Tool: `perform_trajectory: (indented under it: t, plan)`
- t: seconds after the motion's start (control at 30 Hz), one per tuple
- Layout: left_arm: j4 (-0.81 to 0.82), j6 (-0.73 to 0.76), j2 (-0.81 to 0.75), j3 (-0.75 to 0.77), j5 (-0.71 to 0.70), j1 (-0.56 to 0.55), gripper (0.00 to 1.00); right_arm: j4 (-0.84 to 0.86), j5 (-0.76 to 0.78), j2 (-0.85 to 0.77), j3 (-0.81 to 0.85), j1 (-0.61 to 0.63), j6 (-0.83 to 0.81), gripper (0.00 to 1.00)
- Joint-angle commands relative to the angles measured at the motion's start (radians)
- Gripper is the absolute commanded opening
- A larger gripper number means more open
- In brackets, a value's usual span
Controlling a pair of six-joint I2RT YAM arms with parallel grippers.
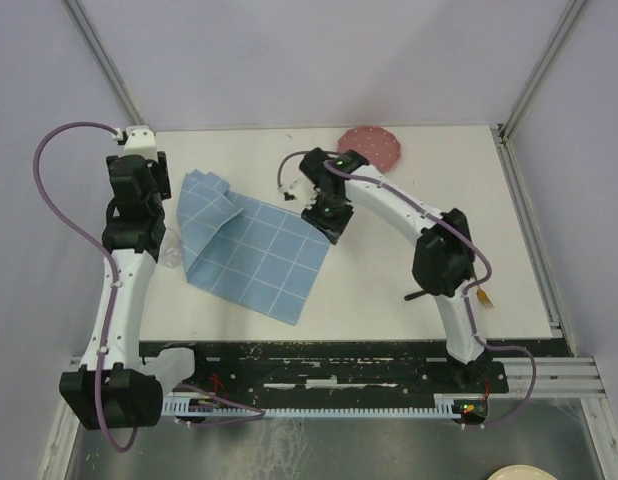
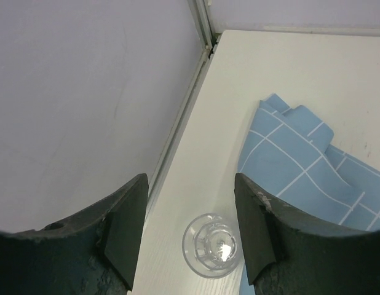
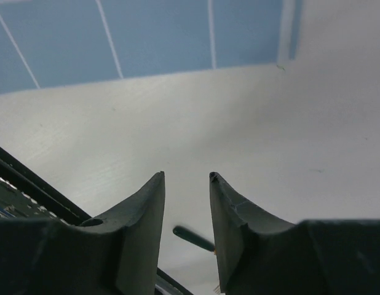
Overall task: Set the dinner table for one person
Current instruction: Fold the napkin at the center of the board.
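The white dinner table point(image 1: 389, 270) carries a blue grid placemat point(image 1: 254, 250) lying at an angle, its far left corner folded over. My right gripper point(image 1: 327, 222) hovers at the mat's right edge; in the right wrist view it point(image 3: 187, 178) is open with bare table and a dark utensil handle in view between the fingers, and the placemat point(image 3: 147, 37) lies beyond. My left gripper point(image 2: 190, 178) is open above a clear glass point(image 2: 211, 246), which stands on the table just left of the placemat point(image 2: 313, 172). In the top view the left gripper point(image 1: 144, 215) hangs over the table's left side near the glass point(image 1: 169, 258).
A dark red plate point(image 1: 371, 147) sits at the far edge. A fork point(image 1: 484, 295) with gold tines lies near the right arm, and a dark utensil handle point(image 3: 193, 238) shows behind the right fingers. Walls and metal rails point(image 2: 184, 117) border the table.
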Motion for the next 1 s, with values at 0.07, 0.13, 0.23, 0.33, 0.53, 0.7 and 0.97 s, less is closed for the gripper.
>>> perform_trajectory:
  t: [0.07,0.13,0.23,0.33,0.53,0.7,0.97]
  plan:
    - [-0.091,0.09,-0.137,-0.028,0.045,0.005,0.65,-0.067,0.047,0.176,0.248,0.143,0.025,0.19]
    - [-0.117,0.098,-0.169,-0.028,0.054,0.005,0.65,-0.06,0.056,0.21,0.27,0.173,0.029,0.02]
    - [-0.157,0.1,-0.203,-0.029,0.065,0.004,0.65,-0.054,0.042,0.236,0.284,0.193,0.037,0.02]
    - [-0.19,0.086,-0.227,-0.045,0.08,0.004,0.64,-0.051,0.01,0.262,0.301,0.213,0.039,0.02]
    - [-0.226,0.071,-0.279,-0.088,0.087,0.003,0.64,-0.055,-0.032,0.356,0.38,0.256,0.05,0.02]
    - [-0.274,0.058,-0.288,-0.068,0.073,0.004,0.63,-0.019,-0.054,0.407,0.418,0.282,0.058,0.02]
    - [-0.31,0.084,-0.331,-0.089,0.071,0.004,0.61,0.042,-0.072,0.474,0.444,0.288,0.078,0.02]
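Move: From the right hand, still over the napkin's right edge, the middle of the napkin lies about 20 cm left, roughly level fore-and-aft, and some 11 cm below. On the table as well, its folded-over flap is about 32 cm left and 10 cm farther out, the clear cup some 40 cm left and level, and the red dotted mat about 34 cm ahead and 11 cm right. From the left hand, the napkin's middle is some 21 cm right, level, and nearly 30 cm down. The right hand sweeps about 15 cm left over the flat part of the napkin, fast at first and easing back towards the robot as it goes, its half-open fingers shutting on nothing early on; it then slows and sinks, some 10 cm in all, turning slightly counter-clockwise, until the closed tips are right down by the cloth, though contact can't be made out. The left hand, empty and open, draws back about 9 cm high over the cup's side of the table. ##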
